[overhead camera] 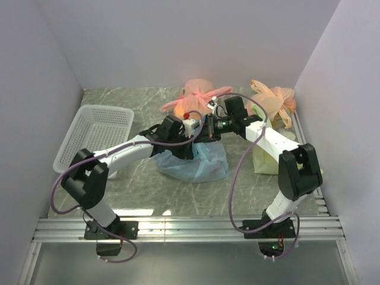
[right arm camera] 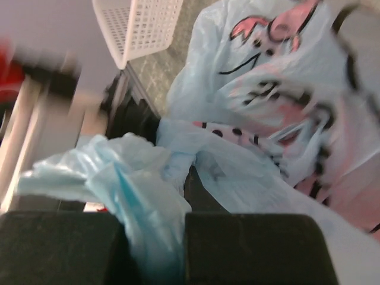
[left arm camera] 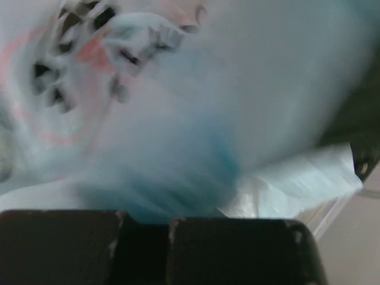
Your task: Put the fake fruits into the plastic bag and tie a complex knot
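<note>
The light blue plastic bag with its pink-and-dark print lies in the middle of the table, bulging. Both grippers meet just above its top. My left gripper is shut, and in the blurred left wrist view, bunched blue film of the plastic bag runs into the left gripper. My right gripper is shut on a twisted blue handle that leads back to the plastic bag. From above, the right gripper faces the left one. The fake fruits are hidden. I cannot make out a knot.
A white mesh basket stands at the left, also in the right wrist view as the basket. Two tied pink-orange bags sit at the back. A yellow-green bag rests beside the right arm. Walls close in on three sides.
</note>
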`<action>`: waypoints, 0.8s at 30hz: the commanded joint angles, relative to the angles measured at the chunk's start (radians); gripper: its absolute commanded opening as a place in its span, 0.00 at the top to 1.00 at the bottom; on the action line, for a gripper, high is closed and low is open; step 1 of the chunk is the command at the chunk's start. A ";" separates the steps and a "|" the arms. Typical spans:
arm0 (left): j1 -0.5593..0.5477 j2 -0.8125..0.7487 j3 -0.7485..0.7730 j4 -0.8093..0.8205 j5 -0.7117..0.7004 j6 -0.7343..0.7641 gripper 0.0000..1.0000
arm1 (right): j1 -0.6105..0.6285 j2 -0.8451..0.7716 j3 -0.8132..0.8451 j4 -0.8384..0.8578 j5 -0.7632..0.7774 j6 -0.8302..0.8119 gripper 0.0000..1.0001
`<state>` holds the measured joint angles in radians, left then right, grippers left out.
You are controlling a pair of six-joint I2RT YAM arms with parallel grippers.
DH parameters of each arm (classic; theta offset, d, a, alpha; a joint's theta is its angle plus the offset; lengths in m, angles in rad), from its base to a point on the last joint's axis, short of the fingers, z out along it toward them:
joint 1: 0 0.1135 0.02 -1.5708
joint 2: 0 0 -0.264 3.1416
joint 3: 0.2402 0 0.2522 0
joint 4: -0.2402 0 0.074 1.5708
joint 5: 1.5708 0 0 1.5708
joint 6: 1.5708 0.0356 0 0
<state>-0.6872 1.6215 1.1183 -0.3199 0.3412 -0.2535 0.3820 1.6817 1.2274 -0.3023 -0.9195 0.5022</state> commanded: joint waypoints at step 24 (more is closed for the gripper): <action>0.172 -0.120 0.072 0.170 0.280 -0.273 1.00 | -0.090 -0.241 -0.331 0.520 -0.004 0.594 1.00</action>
<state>-0.5247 1.5749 1.1004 -0.0723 0.6205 -0.6571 0.3199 1.5124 0.9493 0.1230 -0.9184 0.9489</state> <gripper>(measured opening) 0.015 0.008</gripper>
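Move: The blue bag's twisted neck lies between the two shut grippers: about 1 cm ahead, 2 cm right and 3 cm above the left hand. From the right hand it is about 2 cm back, 1 cm left and 4 cm below. The bag's full body lies some 6 cm back, 3 cm left and 13 cm below the right hand; the tied pink bag is about 14 cm ahead, level sideways and 12 cm below. Left rises about 7 cm and forward beside right, which eases back 2 cm, returns and lifts, both gripping bag. ##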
